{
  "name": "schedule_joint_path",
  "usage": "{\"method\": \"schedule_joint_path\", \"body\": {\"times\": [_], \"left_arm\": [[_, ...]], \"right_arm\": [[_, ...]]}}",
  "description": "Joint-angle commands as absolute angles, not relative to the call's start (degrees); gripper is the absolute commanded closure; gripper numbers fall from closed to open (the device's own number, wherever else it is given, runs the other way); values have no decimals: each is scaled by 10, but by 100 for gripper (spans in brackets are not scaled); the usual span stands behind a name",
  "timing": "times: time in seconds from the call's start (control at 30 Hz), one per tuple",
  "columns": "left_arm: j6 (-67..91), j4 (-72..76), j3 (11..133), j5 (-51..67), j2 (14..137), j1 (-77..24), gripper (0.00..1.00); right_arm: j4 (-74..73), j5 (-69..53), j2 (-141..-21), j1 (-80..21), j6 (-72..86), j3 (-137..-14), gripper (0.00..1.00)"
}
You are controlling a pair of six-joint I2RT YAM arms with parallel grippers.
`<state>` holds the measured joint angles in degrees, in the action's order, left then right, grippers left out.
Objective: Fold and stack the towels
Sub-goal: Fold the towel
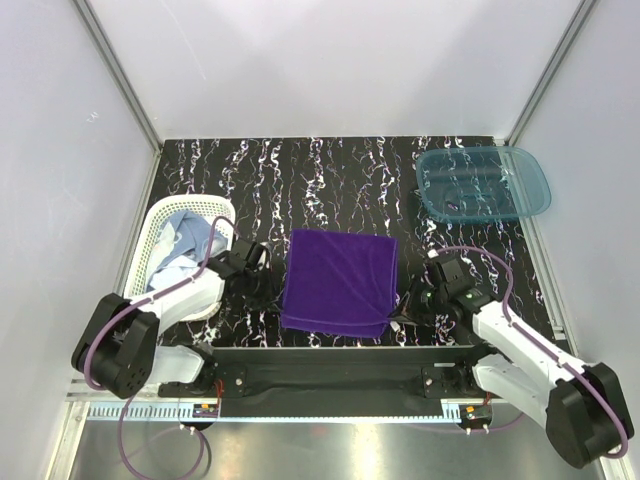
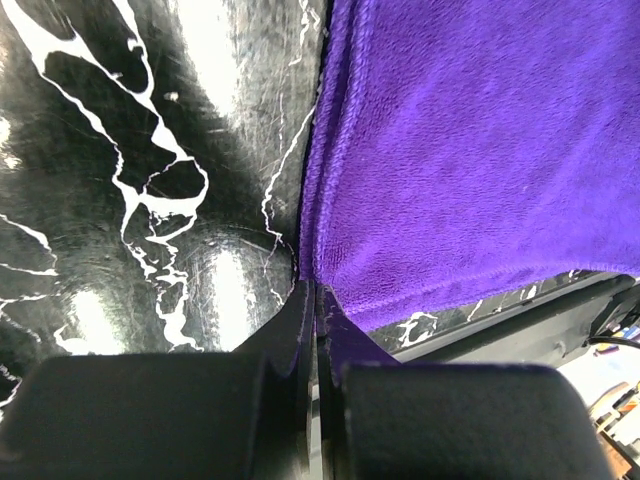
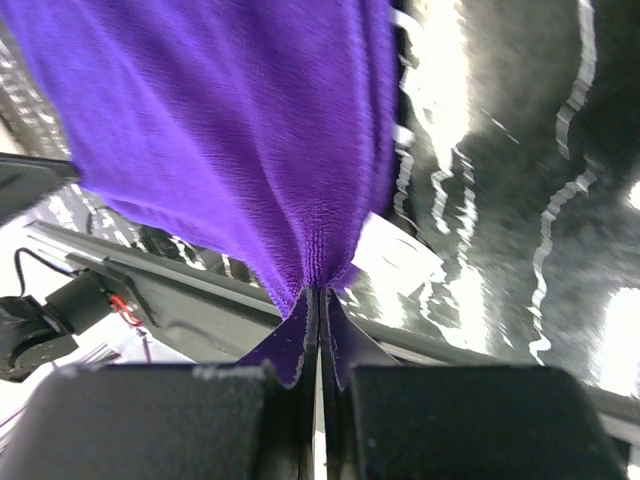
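Observation:
A deep purple towel (image 1: 338, 282) lies spread flat on the black marbled table, between the two arms. My left gripper (image 1: 272, 297) sits at its near-left corner. In the left wrist view its jaws (image 2: 312, 292) are shut, with the purple towel (image 2: 470, 150) corner pinched at their tips. My right gripper (image 1: 406, 309) is at the near-right corner. There the jaws (image 3: 320, 292) are shut on the purple towel (image 3: 230, 120), whose cloth bunches into folds at the tips and lifts slightly. Light blue towels (image 1: 185, 240) lie crumpled in the white basket.
The white perforated basket (image 1: 152, 232) stands at the left edge beside my left arm. A translucent teal bin (image 1: 483, 182) sits at the back right. A black rail (image 1: 340, 358) runs along the near table edge, just on the near side of both grippers.

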<state>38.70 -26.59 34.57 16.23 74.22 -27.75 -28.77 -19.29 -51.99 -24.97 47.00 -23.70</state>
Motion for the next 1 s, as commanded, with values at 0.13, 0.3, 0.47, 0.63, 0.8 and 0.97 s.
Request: {"method": "schedule_joint_path", "body": {"times": [0.13, 0.3, 0.47, 0.63, 0.8, 0.97], "left_arm": [[409, -192, 316, 175, 752, -290, 100], [421, -156, 324, 172, 782, -291, 100], [412, -155, 368, 143, 833, -291, 100], [388, -196, 469, 120, 923, -267, 100], [377, -233, 511, 86, 938, -257, 100], [384, -224, 467, 79, 910, -258, 100]], "right_arm": [[-183, -185, -628, -251, 473, -265, 100], [-117, -141, -723, -252, 478, -276, 100], [-91, -90, -809, -252, 440, -330, 100], [-89, -60, -906, -252, 377, -426, 100], [-173, -33, -933, -252, 358, -485, 100], [-196, -42, -870, -252, 367, -409, 100]]}}
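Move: Each shut gripper already holds one near corner of the folded purple towel. From the left hand the towel's middle lies about 12 cm ahead and 19 cm to the right, some 2 cm lower; the white basket is roughly 20 cm ahead and 32 cm to the left. From the right hand the towel's middle is about 13 cm ahead, 17 cm to the left and 4 cm lower, with the blue bin some 44 cm ahead and 30 cm to the right. Forward over the table, away from the base, both hands push the towel's near corners without loosening their pinch. The left dips slightly and edges right before going about 9 cm out; the right first sinks nearly 4 cm towards the table, advances some 14 cm and then eases back about 1 cm, its fingers swinging roughly 15 degrees steeper. ##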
